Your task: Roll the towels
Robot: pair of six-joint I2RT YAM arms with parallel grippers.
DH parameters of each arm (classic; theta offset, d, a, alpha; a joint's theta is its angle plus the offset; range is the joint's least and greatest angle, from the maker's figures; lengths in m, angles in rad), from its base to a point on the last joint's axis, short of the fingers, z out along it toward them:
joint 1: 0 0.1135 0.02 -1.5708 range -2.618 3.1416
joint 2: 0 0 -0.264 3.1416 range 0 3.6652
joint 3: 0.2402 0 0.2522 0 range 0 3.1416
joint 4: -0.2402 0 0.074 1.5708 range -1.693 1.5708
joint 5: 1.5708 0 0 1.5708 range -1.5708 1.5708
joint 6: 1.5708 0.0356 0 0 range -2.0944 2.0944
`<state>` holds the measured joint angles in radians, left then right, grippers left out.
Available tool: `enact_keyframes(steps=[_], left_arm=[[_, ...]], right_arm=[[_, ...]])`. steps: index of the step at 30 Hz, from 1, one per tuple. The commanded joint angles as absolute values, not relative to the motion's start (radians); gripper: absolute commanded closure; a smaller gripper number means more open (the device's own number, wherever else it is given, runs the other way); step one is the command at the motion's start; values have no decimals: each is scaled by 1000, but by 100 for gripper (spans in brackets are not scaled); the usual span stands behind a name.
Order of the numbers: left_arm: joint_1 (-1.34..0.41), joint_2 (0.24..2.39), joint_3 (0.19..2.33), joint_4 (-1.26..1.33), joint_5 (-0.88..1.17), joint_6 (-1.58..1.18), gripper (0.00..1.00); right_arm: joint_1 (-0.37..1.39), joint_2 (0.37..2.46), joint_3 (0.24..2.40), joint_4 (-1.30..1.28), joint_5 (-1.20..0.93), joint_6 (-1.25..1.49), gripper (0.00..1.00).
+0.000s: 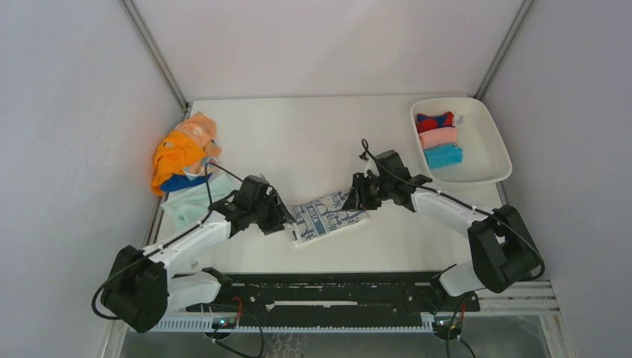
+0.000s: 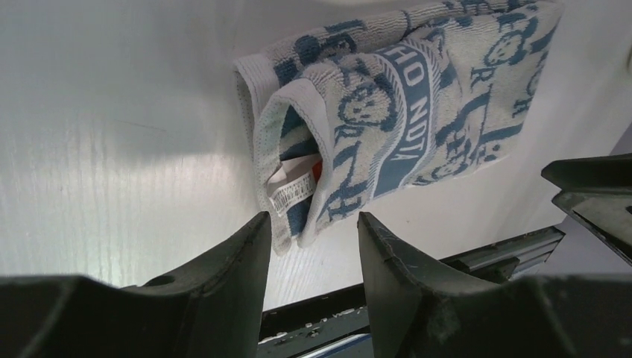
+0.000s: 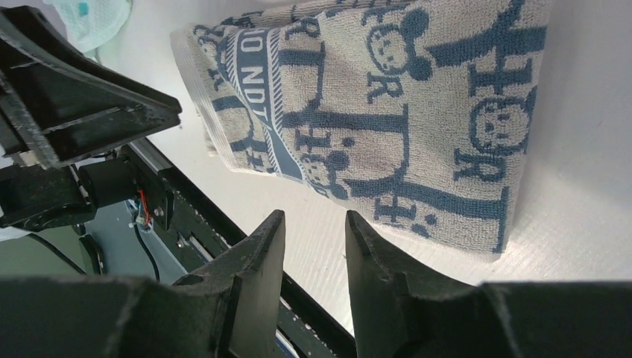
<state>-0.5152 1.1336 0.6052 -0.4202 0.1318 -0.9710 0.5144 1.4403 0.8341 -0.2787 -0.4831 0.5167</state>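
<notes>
A white towel with blue-grey print lies folded flat near the table's front middle; its folded corner with a label shows in the left wrist view, and its broad printed face fills the right wrist view. My left gripper stands open at the towel's left end, with nothing between its fingers. At the towel's right end my right gripper is open too, its jaws empty just off the towel's edge. A heap of loose towels, orange, bright blue and pale mint, lies at the left.
A white tray at the back right holds three rolled towels: red-and-blue, pink and blue. A black rail runs along the table's near edge between the arm bases. Grey walls close in the sides.
</notes>
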Motion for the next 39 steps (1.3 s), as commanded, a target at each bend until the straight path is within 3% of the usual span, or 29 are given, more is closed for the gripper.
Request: enact_keyframes(steps=[1,11,13,17,19,39], left_arm=[[-525,1188,654,-323,117,-993,49],[-532,1294,691,-283,126,-980,61],[-531,1309,697,-283,129,-975,67],[-532,1324,719,-316,121,-954,91],[-530,1318,730,-345,108,-940,97],[-451,1412,805,-522,126,-819,91]], right_arm=[[498,1413,813,-168,-527,520,65],[475,1428,792,-150,-541,509,65],[468,1431,789,-150,-541,507,65],[460,1433,783,-147,-543,503,65],[457,1434,780,-147,-543,496,65],[413,1619,671,31,-528,510,66]])
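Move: The patterned towel lies folded between the hands. Its raised left edge is about 2 cm ahead of the left hand, 2 cm to its right and 3 cm below; the towel's middle is some 10 cm to that hand's right and 2 cm ahead, the mint towel 23 cm left and 5 cm ahead. From the right hand, the towel's near right corner is about 4 cm right, level in reach and 7 cm down; the blue roll lies some 23 cm right and 15 cm ahead. The left fingers close on the raised top fold at the towel's left edge, after easing about 2.5 cm forward with a slight dip and drift to the right; keeping the pinch, the hand then draws some 2 cm left, lifting a little and sinking again. The right hand, fingers still part open, hovers, then drops about 6 cm and slips 2 cm right towards the near right corner, coming close to the cloth. ##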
